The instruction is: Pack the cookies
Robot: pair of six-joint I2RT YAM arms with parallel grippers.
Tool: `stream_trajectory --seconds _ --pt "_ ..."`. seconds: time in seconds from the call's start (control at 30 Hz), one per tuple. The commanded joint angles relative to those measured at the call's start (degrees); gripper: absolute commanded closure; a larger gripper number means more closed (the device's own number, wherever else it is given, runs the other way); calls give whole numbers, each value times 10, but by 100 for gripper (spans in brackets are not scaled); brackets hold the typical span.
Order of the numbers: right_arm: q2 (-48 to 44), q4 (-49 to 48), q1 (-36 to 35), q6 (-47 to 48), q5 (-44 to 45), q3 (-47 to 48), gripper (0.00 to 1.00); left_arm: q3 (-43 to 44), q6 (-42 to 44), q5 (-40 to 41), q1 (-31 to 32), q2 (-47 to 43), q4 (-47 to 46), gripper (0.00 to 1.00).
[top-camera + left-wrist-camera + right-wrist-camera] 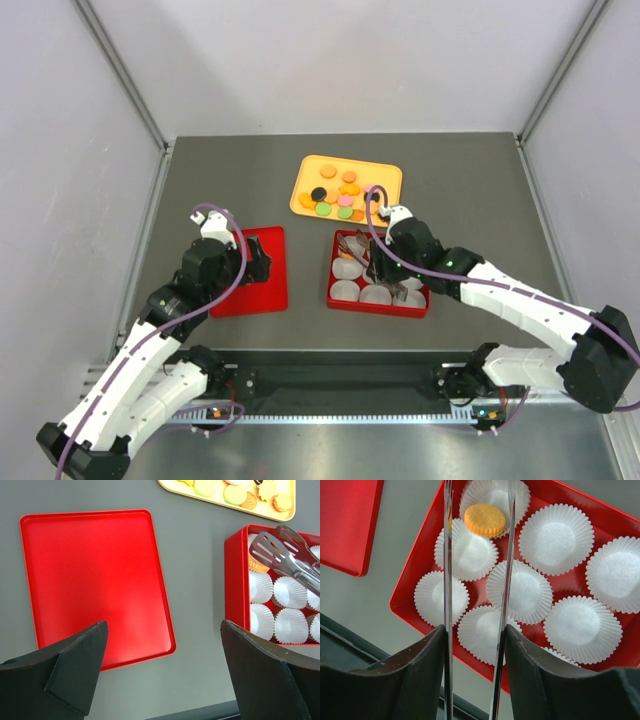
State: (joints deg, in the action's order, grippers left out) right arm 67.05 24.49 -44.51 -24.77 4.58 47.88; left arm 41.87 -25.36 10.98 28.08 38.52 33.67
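The cookies (pixel 340 195) lie in a loose pile, orange, green, pink and black, on a yellow tray (pixel 305 200) at the back. One orange cookie (pixel 484 519) rests in a white paper cup inside the red box (pixel 415 587). My right gripper (pixel 474 627) is half open around metal tongs (pixel 448 580), whose two arms stand apart on either side of that cookie without touching it. The same tongs (pixel 285 555) hang over the box in the left wrist view. My left gripper (pixel 164 622) is open and holds nothing, hovering by the near edge of a flat red lid (pixel 95 580).
The red box (pixel 378 308) holds several white paper cups (pixel 555 537) and sits just in front of the yellow tray. The red lid (pixel 255 290) lies to its left. Grey walls close in the dark table on three sides.
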Motion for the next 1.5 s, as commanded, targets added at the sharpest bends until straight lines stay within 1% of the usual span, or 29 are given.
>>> stream_trajectory --seconds 0.0,0.1,0.27,0.37,0.43,0.5,0.6,0.63,0.7,0.73,0.77,0.83,0.87,0.93,0.97,1.0,1.17,1.27,1.47 --pt "-2 -44 -8 -7 14 2 51 1 1 5 0 0 -12 1" --pt "-6 -42 -8 -8 12 0 51 1 1 5 -1 1 -12 1" --pt "-32 -19 -8 -8 3 8 52 1 1 4 -1 2 -12 1" --pt "-63 18 -8 0 -11 29 56 1 1 4 0 3 -12 1" --pt "-84 53 -8 9 -9 56 56 1 1 3 0 3 -12 1" --pt "-95 68 -5 17 -4 86 56 1 1 2 0 2 -12 1" --pt "-84 86 22 39 -6 119 55 1 1 2 0 1 -12 1" --pt "-76 86 51 52 -16 127 55 1 1 2 0 1 -13 1" --pt "-48 72 85 65 -42 147 55 0 1 2 0 1 -12 1" --pt "-36 66 119 76 -60 155 55 0 1 3 0 1 -12 1" --pt "-5 57 133 82 -64 171 55 1 1 3 0 2 -12 1" --pt "29 49 164 94 -76 187 55 1 1 5 0 3 -12 1" --pt "65 45 170 97 -74 204 56 1 1 4 0 2 -12 1" --pt "100 39 181 107 -58 222 56 1 1 6 0 3 -12 1" --pt "133 37 183 108 -50 237 56 1 0 6 0 2 -12 1" --pt "149 35 185 110 -30 246 55 1 0 6 0 2 -12 1" --pt "251 24 197 122 -11 316 53 1 0 7 0 4 -12 1" --pt "286 24 198 122 -8 340 51 1 0 9 0 4 -12 1" --pt "323 26 199 123 13 366 50 1 -1 9 0 4 -12 1"
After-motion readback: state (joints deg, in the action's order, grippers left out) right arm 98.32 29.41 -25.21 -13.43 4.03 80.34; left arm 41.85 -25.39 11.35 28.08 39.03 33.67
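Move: The pink cookie at the right end of the yellow tray, seemingly the next one wanted, is about 23 cm ahead of the right hand, roughly 1 cm left and 11 cm below. The black cookie is 2 cm nearer than it, the orange flower cookie some 5 cm nearer. The orange cookie, already freed in the red box's far-left cup, is about 6 cm ahead, 5 cm left and 11 cm below. For the left hand the pink cookie is some 21 cm ahead, 27 cm right. The orange cookie is left behind in its cup as the right hand, still gripping the tongs with their blades apart, lifts them about 10 cm out of the red box. It then swings forward over the box's far rim and sinks again to nearly its starting height towards the tray's pink and black cookies, some 18 cm farther out, slightly right, turning about 10 degrees clockwise. ##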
